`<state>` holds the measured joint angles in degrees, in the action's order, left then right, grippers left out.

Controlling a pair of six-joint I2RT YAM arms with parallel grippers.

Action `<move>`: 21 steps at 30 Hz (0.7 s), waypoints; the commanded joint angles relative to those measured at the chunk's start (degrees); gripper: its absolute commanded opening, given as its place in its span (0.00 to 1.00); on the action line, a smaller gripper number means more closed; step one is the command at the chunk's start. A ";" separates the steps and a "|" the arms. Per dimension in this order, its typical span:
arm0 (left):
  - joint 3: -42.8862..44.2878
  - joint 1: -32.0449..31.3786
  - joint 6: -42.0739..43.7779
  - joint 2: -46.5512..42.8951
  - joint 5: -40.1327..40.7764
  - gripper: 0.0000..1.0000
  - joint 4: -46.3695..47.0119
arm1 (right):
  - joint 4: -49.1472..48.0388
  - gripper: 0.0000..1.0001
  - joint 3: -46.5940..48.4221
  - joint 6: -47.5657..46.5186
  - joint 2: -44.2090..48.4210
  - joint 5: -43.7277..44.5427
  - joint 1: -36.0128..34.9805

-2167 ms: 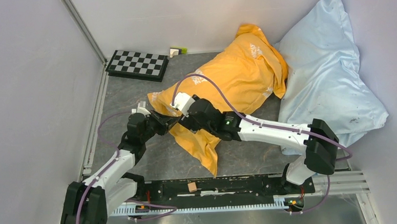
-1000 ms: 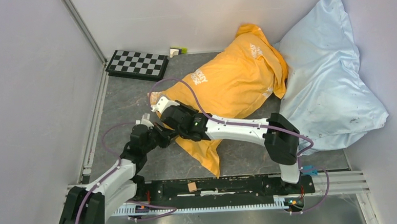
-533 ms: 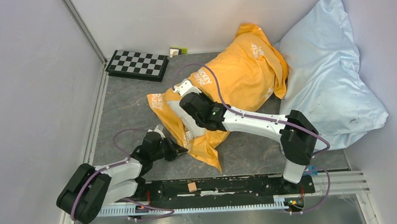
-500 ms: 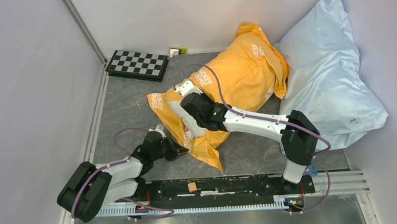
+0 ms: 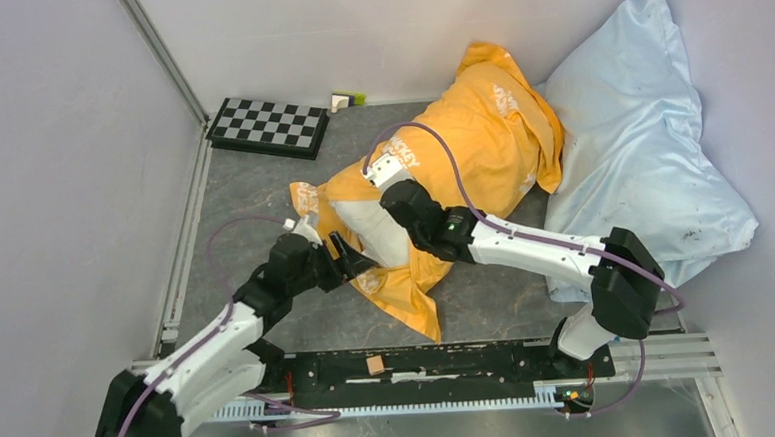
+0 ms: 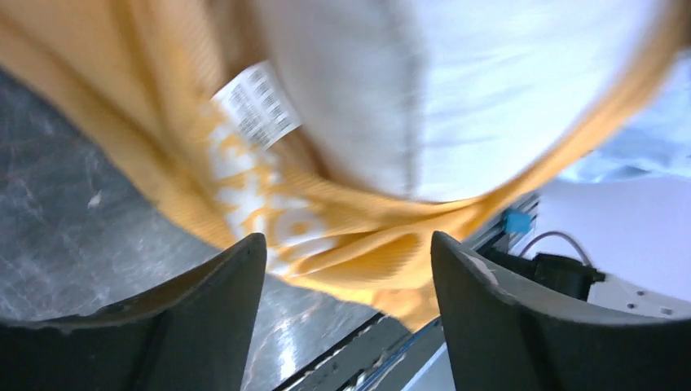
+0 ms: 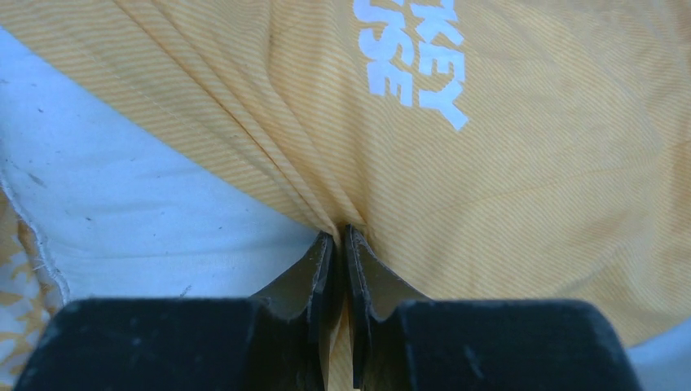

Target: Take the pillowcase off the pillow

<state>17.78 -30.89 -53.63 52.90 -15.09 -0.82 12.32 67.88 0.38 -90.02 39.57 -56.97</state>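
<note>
The orange pillowcase (image 5: 480,144) lies across the middle of the table, bunched up toward the back. The white pillow (image 5: 376,231) pokes out of its near open end. My right gripper (image 5: 385,171) sits on top of the case, shut on a pinched ridge of orange fabric (image 7: 338,236) beside the white lettering; the bare pillow (image 7: 122,212) shows to its left. My left gripper (image 5: 354,264) is at the pillow's near end, open (image 6: 346,281), with nothing between its fingers. The loose orange hem (image 6: 342,236), a white label and the pillow (image 6: 473,98) lie just ahead of it.
A large pale blue pillow (image 5: 641,155) leans in the back right corner, touching the pillowcase. A checkerboard (image 5: 269,127) and small blocks (image 5: 345,100) lie at the back left. Grey walls close in both sides. A small wooden block (image 5: 375,364) rests on the front rail.
My left gripper has let go of the orange hem, opened and moved toward the pillow's end. My right gripper has pulled the fabric farther back, and more white pillow is bare.
</note>
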 commanded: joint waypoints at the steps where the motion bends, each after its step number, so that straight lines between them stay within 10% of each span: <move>1: 5.29 -0.13 5.42 -9.84 6.82 0.90 -10.73 | -0.28 0.15 -1.29 0.10 2.74 -0.56 1.24; 11: 7.06 0.19 2.13 -7.12 18.19 1.00 0.55 | -2.60 0.16 -2.83 0.14 4.31 -5.33 1.20; 21: 9.06 6.89 -0.80 14.13 8.88 1.00 28.58 | -3.39 0.18 -3.58 -2.44 5.35 -10.83 1.25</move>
<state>25.34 -27.62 -51.75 61.78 -1.21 9.98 9.80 65.67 -0.54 -87.26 30.94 -56.07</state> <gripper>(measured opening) 0.994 0.175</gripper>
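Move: The pillow's bare white end shows in the pillowcase's open mouth, some 6 cm ahead of the left gripper and 5 cm to its right, about level. The mouth's lower hem lies some 3 cm back and 3 cm right of that gripper, about 3 cm below; its far-left corner about 13 cm ahead, 9 cm left and 4 cm below. From the right gripper, still pinching the upper hem, the white end is 4 cm back, 2 cm left and 8 cm below. Lift the left gripper about 7 cm off the lower hem while opening its fingers fully, then carry it forward about 9 cm in all, sinking some 3 cm onto the pillow's white end, fingers tipping up and swinging counter-clockwise about 15 degrees. With the right gripper keep the upper hem pinched, easing it slightly left and back. ##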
